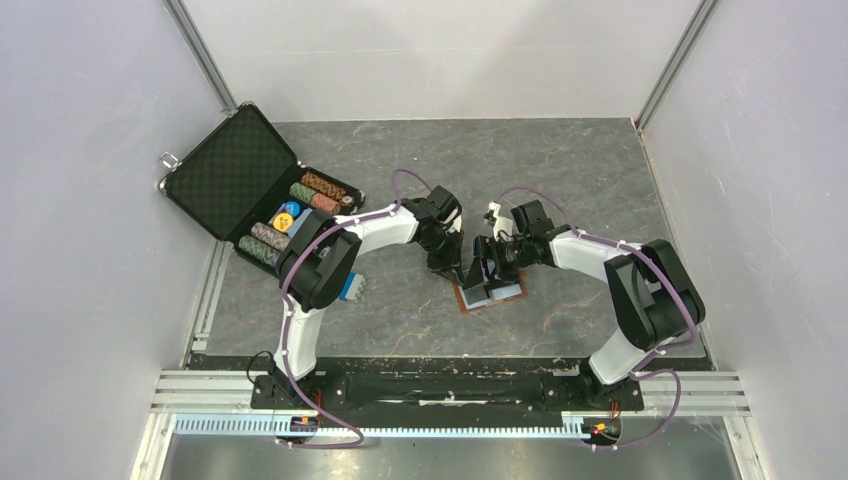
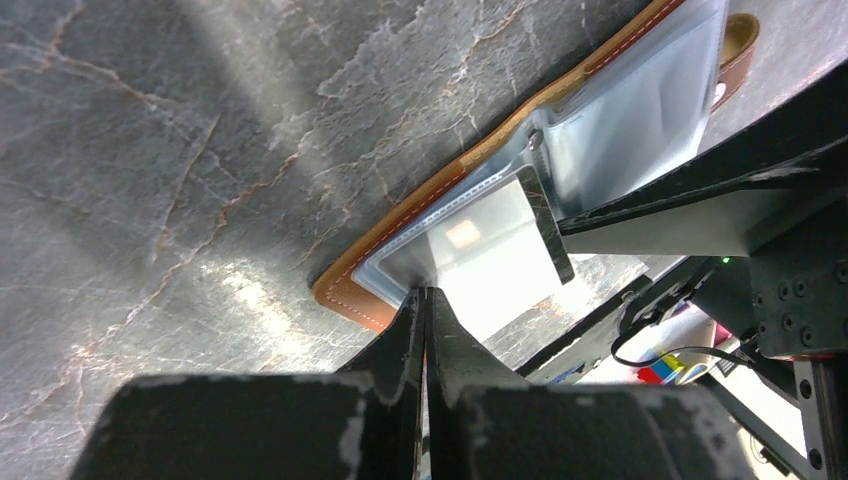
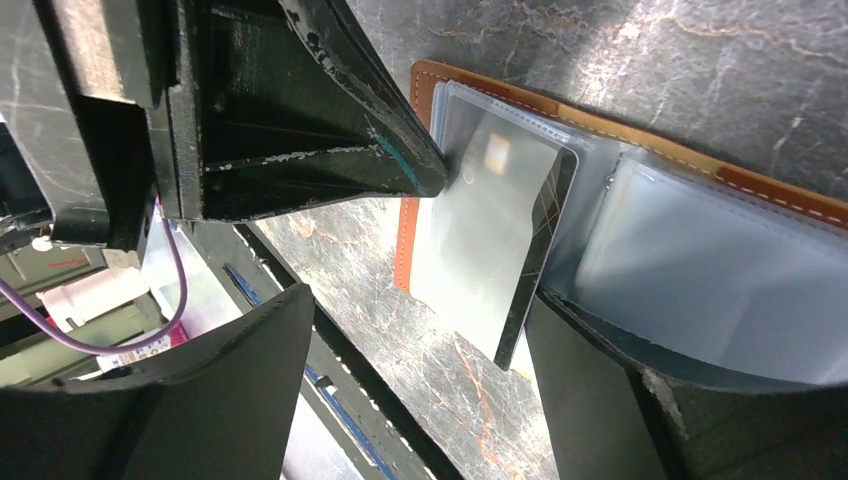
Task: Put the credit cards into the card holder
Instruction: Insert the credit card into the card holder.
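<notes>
The card holder (image 1: 468,301) lies open on the table, tan leather edge (image 2: 345,290) down and clear sleeves (image 3: 700,270) up. A dark, glossy credit card (image 3: 510,230) lies mostly inside the left sleeve, one edge sticking out towards the holder's middle. The same card (image 2: 545,225) shows its black edge in the left wrist view. My left gripper (image 2: 427,300) is shut, and its tips press on the sleeve's corner; the right wrist view shows that gripper (image 3: 435,180) touching there. My right gripper (image 3: 420,390) stands open around the card's free end, its right finger (image 3: 600,390) beside the card's edge.
An open black briefcase (image 1: 235,170) with rows of poker chips (image 1: 305,195) stands at the back left. A blue striped block (image 1: 352,288) lies by the left arm's elbow. Grey walls close in both sides.
</notes>
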`<state>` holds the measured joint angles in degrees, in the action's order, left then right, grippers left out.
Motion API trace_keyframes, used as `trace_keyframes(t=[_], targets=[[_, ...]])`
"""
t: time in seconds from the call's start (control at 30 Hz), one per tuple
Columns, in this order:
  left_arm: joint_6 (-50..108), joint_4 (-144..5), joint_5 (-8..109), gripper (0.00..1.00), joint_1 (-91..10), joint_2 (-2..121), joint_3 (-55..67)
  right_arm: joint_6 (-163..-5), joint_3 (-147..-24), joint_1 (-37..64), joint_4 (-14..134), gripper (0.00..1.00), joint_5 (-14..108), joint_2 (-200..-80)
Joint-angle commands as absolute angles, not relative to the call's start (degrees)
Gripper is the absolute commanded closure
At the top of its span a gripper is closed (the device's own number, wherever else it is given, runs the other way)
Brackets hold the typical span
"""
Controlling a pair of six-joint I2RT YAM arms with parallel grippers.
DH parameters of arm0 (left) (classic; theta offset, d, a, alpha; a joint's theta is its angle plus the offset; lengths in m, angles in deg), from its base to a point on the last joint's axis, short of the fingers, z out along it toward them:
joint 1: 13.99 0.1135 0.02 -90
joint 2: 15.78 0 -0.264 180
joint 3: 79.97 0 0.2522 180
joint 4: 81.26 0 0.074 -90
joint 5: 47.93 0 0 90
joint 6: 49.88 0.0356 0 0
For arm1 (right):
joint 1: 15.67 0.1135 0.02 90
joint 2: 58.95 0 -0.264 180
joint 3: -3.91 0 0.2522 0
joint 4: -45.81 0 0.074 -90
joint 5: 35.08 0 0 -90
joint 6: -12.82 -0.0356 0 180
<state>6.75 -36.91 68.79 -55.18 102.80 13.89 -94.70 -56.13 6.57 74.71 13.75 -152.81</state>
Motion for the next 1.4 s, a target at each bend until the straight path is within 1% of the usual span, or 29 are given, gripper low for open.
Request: trace_keyframes(t=[0.0, 0.2, 0.43, 0.5, 0.7, 0.77, 0.83, 0.9, 1.0, 1.17, 1.37], targets=[[11.5, -33.5, 63.4, 0.98, -55.4, 105.3, 14.3, -93.6, -56.5, 6.2, 75.8, 0.20, 16.7, -150.5], [12.3, -33.0, 62.7, 0.98, -55.4, 105.3, 14.4, -90.5, -58.4, 6.2, 80.3, 0.21, 20.1, -149.2], [12.7, -33.0, 63.5, 0.96, -55.4, 104.2, 15.2, -89.9, -60.9, 5.0, 81.1, 0.21, 19.5, -148.7], [12.7, -33.2, 64.0, 0.92, -55.4, 103.4, 15.6, -90.1, -62.0, 4.3, 80.7, 0.21, 17.7, -148.6], [11.4, -34.1, 66.2, 0.69, -55.4, 99.9, 16.3, -90.9, -63.8, 1.8, 79.5, 0.21, 15.4, -148.4], [10.7, -34.8, 66.7, 0.61, -55.2, 98.2, 15.8, -90.5, -63.7, 0.7, 79.6, 0.24, 15.4, -149.0], [9.8, -34.8, 67.1, 0.54, -54.9, 97.4, 15.3, -89.4, -63.2, -0.4, 80.0, 0.30, 15.7, -149.7], [9.0, -34.8, 68.6, 0.50, -54.1, 97.0, 14.4, -88.4, -62.3, -1.7, 80.5, 0.39, 16.5, -150.1], [8.2, -34.7, 68.8, 0.47, -52.8, 95.8, 12.0, -85.9, -61.7, -3.5, 82.3, 0.44, 18.9, -150.9], [8.5, -33.3, 67.9, 0.41, -51.4, 94.3, 8.8, -83.3, -60.5, -4.9, 83.1, 0.48, 19.6, -152.0], [8.6, -33.0, 68.7, 0.40, -51.1, 96.3, 7.9, -82.8, -57.9, -5.0, 81.3, 0.49, 16.4, -153.6]])
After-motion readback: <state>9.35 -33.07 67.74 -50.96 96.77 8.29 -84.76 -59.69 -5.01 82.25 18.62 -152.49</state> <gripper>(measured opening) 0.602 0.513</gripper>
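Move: The credit card in the card holder's left pocket lies about 3 cm to the right of the left hand, 1 cm nearer the base and 1 cm below. From the right hand the card is some 2 cm left, 2 cm back and 3 cm down. The holder's right page is about 4 cm to the right hand's right and 2 cm back, and the clasp 8 cm to its right, level with it. The left hand opens, leaving the pocket 4 cm leftward; the right arcs about 8 cm right-forward, partly closing. ##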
